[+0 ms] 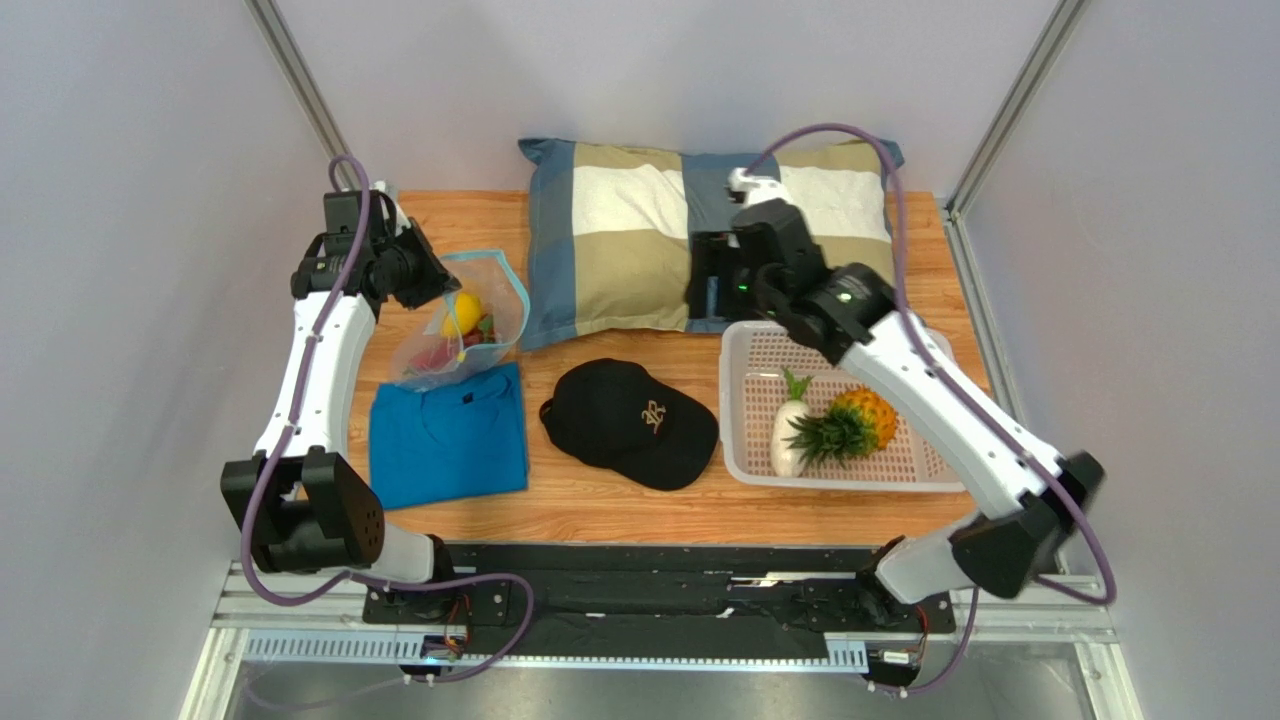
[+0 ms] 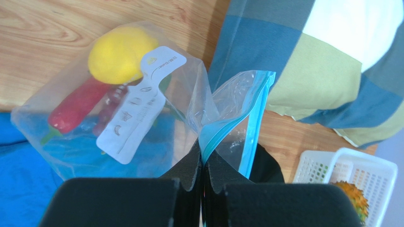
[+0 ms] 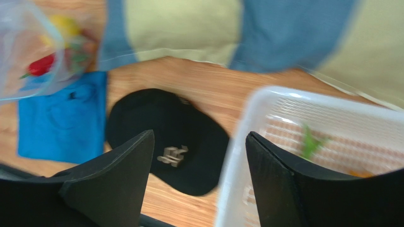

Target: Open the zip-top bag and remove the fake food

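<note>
The clear zip-top bag (image 1: 466, 323) hangs over the table's left side, its mouth spread. My left gripper (image 2: 204, 158) is shut on the teal zip strip (image 2: 251, 123) at the mouth. Inside the bag lie a yellow lemon (image 2: 121, 54), a red chili (image 2: 76, 106) and dark red grapes (image 2: 111, 106). The orange pineapple (image 1: 857, 423) and the cream-white vegetable (image 1: 787, 432) lie in the white basket (image 1: 732, 405). My right gripper (image 3: 199, 135) is open with nothing between its fingers, above the basket's left rim and the cap, apart from the bag.
A checked pillow (image 1: 676, 225) lies along the back edge. The black cap (image 1: 624, 420) sits mid-table between the folded blue shirt (image 1: 448, 438) on the left and the basket on the right. The bag partly overlaps the shirt's far edge.
</note>
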Tool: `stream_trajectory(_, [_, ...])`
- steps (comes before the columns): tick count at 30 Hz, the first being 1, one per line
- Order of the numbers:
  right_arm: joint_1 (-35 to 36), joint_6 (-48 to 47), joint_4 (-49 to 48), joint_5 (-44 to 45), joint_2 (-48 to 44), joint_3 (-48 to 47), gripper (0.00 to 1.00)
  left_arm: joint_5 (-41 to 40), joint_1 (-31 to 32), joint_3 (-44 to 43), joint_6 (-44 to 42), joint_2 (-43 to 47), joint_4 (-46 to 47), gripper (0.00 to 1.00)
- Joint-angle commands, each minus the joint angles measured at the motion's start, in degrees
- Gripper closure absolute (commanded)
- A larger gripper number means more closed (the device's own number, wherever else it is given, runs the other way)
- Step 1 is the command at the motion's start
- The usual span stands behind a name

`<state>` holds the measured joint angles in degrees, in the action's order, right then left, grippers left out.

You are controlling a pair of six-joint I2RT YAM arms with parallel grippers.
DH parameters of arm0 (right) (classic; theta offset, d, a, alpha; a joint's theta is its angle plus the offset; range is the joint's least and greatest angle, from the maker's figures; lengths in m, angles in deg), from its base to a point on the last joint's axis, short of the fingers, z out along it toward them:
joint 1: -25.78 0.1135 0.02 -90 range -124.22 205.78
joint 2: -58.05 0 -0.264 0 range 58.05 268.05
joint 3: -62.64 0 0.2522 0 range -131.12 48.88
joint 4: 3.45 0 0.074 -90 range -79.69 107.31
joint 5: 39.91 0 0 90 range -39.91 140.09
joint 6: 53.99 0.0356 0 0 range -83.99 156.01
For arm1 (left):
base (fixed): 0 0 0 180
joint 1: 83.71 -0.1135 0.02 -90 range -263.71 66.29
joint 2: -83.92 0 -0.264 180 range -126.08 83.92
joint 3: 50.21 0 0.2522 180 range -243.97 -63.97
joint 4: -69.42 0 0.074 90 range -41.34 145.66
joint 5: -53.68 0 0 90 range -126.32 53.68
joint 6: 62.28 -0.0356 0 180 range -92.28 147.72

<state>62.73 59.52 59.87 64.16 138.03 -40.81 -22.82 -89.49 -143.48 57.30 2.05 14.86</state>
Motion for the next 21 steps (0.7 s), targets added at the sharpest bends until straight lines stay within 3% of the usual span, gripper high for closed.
stream_trajectory(1, [7.4, 0.3, -18.7, -6.2, 12.3, -7.1, 0.29, 7.1, -0.3, 0.7, -1.0, 2.3, 4.0, 1.00])
stream_trajectory(8, [14.5, -3.0, -25.3, -17.4, 34.2, -28.0, 0.45, 11.2, -0.2, 1.5, -1.6, 2.2, 4.9, 1.00])
stream_trajectory(9, [14.5, -2.6, -26.3, -18.8, 36.1, -29.4, 0.56, 11.5, -0.3, 1.7, -1.6, 1.9, 5.1, 1.00])
stream_trajectory(11, [15.2, -2.2, -28.5, -20.8, 40.7, -33.1, 0.59, 12.8, -0.3, 1.9, -1.5, 1.3, 5.6, 1.00])
stream_trajectory(13, [15.8, -2.5, -29.8, -22.4, 43.7, -35.4, 0.66, 13.4, -0.3, 1.5, -1.6, 0.6, 5.8, 1.00])
stream_trajectory(21, [16.4, -2.5, -32.9, -22.2, 53.3, -38.1, 0.79, 15.2, -0.3, 2.6, -1.6, 0.9, 6.5, 1.00])
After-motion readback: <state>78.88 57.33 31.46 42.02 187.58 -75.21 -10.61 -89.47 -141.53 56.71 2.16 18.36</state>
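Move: From the right hand, empty and open, the grapes inside the zip-top bag lie about 38 cm left, 5 cm ahead and 19 cm down. The bag's mouth opens some 35 cm left, 8 cm ahead and 8 cm down; the lemon is about 41 cm left, 7 ahead; the black cap is 12 cm left, 9 back, well below. From the left hand, pinching the bag's rim, the grapes are 2 cm back, neither left nor right, 15 cm below. Sweep the right gripper fast to the left, about 33 cm, from over the near side of the pillow to the bag's open mouth, easing down some 8 cm and slowing at the end. Swing it about 35 degrees counter-clockwise and narrow its wide-open fingers to a quarter on the way. Keep the left gripper's pinch on the blue rim and carry it 3 cm right to meet the incoming hand, turning slightly clockwise. ##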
